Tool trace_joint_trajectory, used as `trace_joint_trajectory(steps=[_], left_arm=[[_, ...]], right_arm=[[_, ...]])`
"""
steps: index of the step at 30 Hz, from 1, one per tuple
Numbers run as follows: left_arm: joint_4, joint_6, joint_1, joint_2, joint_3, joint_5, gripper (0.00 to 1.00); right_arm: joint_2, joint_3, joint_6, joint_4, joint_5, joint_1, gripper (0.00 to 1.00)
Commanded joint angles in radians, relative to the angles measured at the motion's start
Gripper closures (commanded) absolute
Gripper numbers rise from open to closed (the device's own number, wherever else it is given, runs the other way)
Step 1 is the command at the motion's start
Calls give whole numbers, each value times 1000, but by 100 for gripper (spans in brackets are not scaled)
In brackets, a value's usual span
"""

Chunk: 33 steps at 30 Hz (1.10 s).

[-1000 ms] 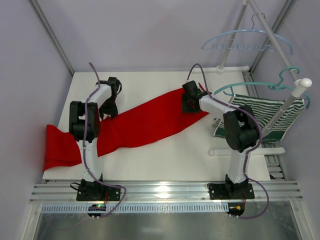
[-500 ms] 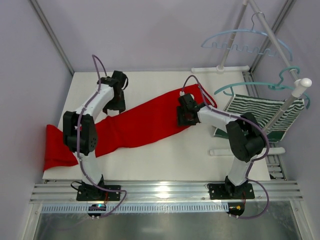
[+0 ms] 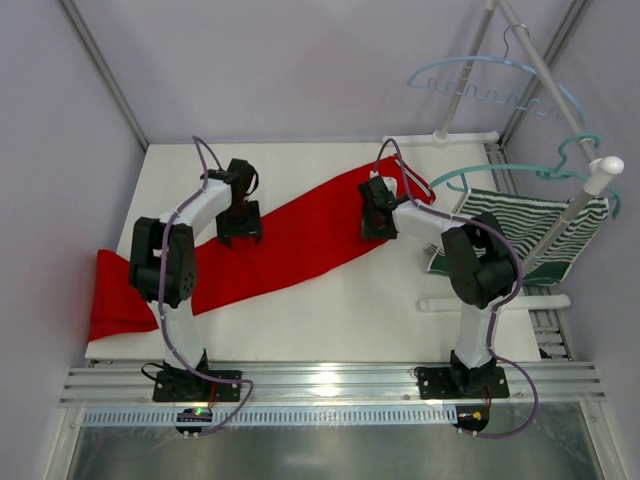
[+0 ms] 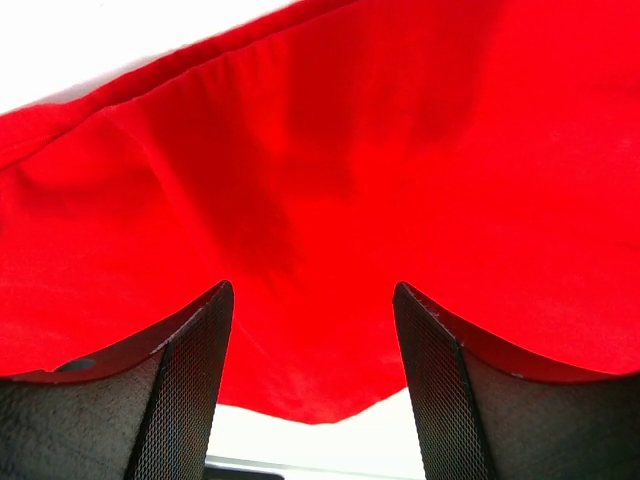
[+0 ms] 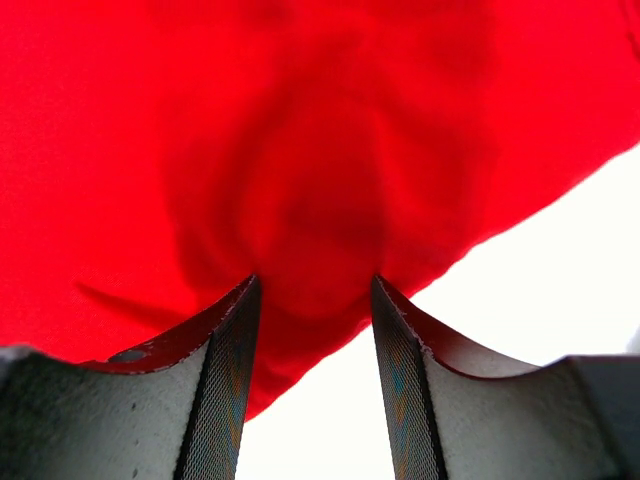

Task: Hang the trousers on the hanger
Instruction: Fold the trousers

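Observation:
The red trousers (image 3: 290, 245) lie slantwise across the white table, one end drooping over the left edge. My left gripper (image 3: 240, 232) stands open on their middle; in the left wrist view its fingers (image 4: 190, 390) straddle red cloth (image 4: 330, 170) near the hem, holding nothing. My right gripper (image 3: 374, 228) is open too, tips down on the cloth near its right end; in the right wrist view the cloth (image 5: 300, 150) bulges up between the tips (image 5: 312, 285) without being pinched. The pale blue hanger (image 3: 490, 85) hangs on the rack rod at the back right, apart from both grippers.
A darker teal hanger (image 3: 520, 172) on the rack carries a green-and-white striped garment (image 3: 520, 232) just right of my right arm. The white rack pole (image 3: 570, 215) and its foot bar (image 3: 495, 302) stand at the table's right side.
My left gripper rose and moved from the trousers' far edge onto their middle and opened wider. My right gripper shifted slightly, and the cloth's right end was pushed back.

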Motion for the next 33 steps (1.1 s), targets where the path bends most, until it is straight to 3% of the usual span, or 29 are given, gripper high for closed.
trace_joint_trajectory(steps=[1,13,18,23,33], left_arm=[[43,-3,2,37,3,28,34],[80,-23,-2,208,90,84,35],[79,-8,-24,252,154,108,35],[88,6,-59,298,237,162,33],[93,-20,-111,338,414,269,33]], right_arm=[[-45,47,30,-68,72,-5,49],[3,152,-21,-22,58,96,52],[105,183,23,-98,132,44,52],[98,152,115,-197,263,-18,51],[32,170,90,-188,212,-21,52]])
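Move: The left hand hangs open over the middle stretch of the folded trousers, whose cloth is straight below it, roughly 5 cm down; the leg end lies about 30 cm to its left and 17 cm back. The right hand is already down at the trousers' cloth, about 1 cm below its hand point, with the waist end some 12 cm ahead and 8 cm to its right. The striped cloth hangs about 30 cm right of that hand, level with it in reach. The left fingertips come down some 4 cm onto the trousers and, staying half open, drag the cloth right and forward, speeding up over about 10 cm. Meanwhile the right hand lifts off a few centimetres while swinging left, sets down again and sweeps about 9 cm back to the right over the cloth, turning some 15 degrees clockwise; its fingers stay part open. ##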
